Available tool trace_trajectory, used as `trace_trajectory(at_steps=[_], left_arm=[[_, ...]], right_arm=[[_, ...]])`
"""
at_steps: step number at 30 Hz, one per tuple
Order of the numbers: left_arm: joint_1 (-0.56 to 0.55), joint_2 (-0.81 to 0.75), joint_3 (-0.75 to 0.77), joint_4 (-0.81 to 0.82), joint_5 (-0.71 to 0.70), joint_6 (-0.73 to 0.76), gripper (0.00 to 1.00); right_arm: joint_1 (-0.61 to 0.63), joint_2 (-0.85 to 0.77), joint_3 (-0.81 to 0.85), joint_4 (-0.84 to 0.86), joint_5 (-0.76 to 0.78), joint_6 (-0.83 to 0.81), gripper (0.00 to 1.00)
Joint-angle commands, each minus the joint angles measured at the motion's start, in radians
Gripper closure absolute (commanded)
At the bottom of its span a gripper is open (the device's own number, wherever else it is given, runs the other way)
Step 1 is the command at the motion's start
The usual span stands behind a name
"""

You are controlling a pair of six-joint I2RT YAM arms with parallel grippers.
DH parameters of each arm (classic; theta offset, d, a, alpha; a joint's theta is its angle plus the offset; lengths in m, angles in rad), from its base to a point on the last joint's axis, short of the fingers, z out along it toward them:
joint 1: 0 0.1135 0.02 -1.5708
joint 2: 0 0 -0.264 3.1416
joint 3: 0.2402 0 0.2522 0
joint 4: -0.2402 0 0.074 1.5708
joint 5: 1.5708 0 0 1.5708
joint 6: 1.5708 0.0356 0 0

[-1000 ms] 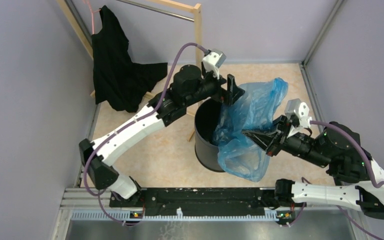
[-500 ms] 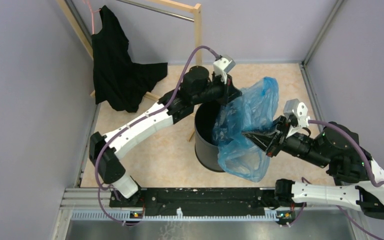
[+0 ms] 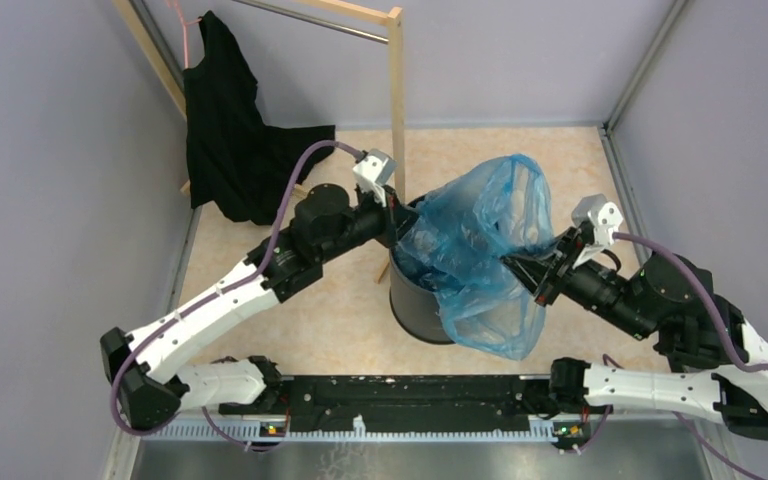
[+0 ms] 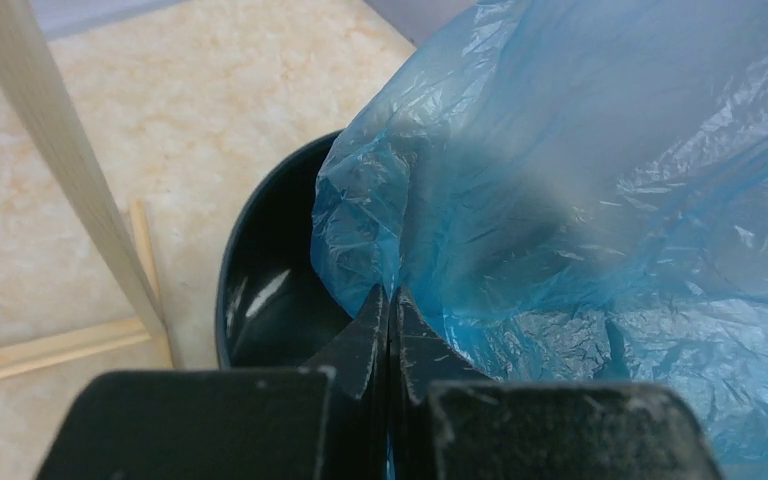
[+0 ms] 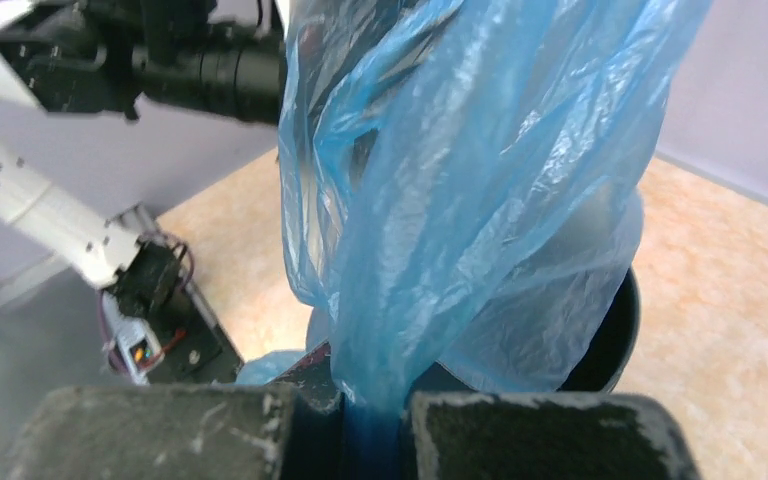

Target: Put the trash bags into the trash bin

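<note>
The light-blue trash bag (image 3: 480, 235) is stretched over the mouth of the dark trash bin (image 3: 412, 305), and part of it hangs down the bin's right outer wall. My left gripper (image 3: 397, 215) is at the bin's far-left rim, shut on the bag's left edge. In the left wrist view the left gripper (image 4: 390, 296) pinches a fold of the bag (image 4: 580, 200) above the bin's open inside (image 4: 270, 300). My right gripper (image 3: 522, 268) is shut on the bag's right side. In the right wrist view the bag (image 5: 460, 180) bunches into that gripper (image 5: 370, 405) above the bin (image 5: 610, 335).
A black garment (image 3: 235, 130) hangs on a wooden rack at the back left. One rack post (image 3: 396, 90) stands just behind the bin, close to my left wrist, and shows as the post (image 4: 70, 170) in the left wrist view. Grey walls enclose the table on three sides.
My left gripper went from open to shut on the bag's left edge. That arm then drew back left, pulling the bag wider across the bin. The right gripper moved slightly.
</note>
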Motion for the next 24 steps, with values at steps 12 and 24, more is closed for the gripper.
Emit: trace_trajectory(at_steps=[12, 24], left_arm=[[-0.039, 0.131, 0.031, -0.085, -0.081, -0.073, 0.69], [-0.016, -0.095, 0.048, -0.196, -0.164, -0.030, 0.01]], right_arm=[[0.000, 0.230, 0.117, 0.100, 0.496, 0.036, 1.00], [-0.213, 0.413, 0.202, -0.041, 0.076, 0.139, 1.00]])
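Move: Below and to the left hand's right stands the trash bin, its middle about 9 cm right, level fore and aft, and some 20 cm lower. The trash bag's bulk billows about 13 cm to the left hand's right, near its height; the wooden post stands some 20 cm ahead. From the right hand, the bin lies about 10 cm ahead, 9 cm left and 26 cm down, the bag's bulk 3 cm ahead and 5 cm left. Pushing its pinched fold of bag down into the bin's mouth, the left hand sinks about 8 cm, edging right, then opens wide, lets go and rises back, drifting left. The right hand keeps its grip on the bag and carries it forward about 9 cm over the bin, swinging left and dipping late, while turning some 25 degrees clockwise. ##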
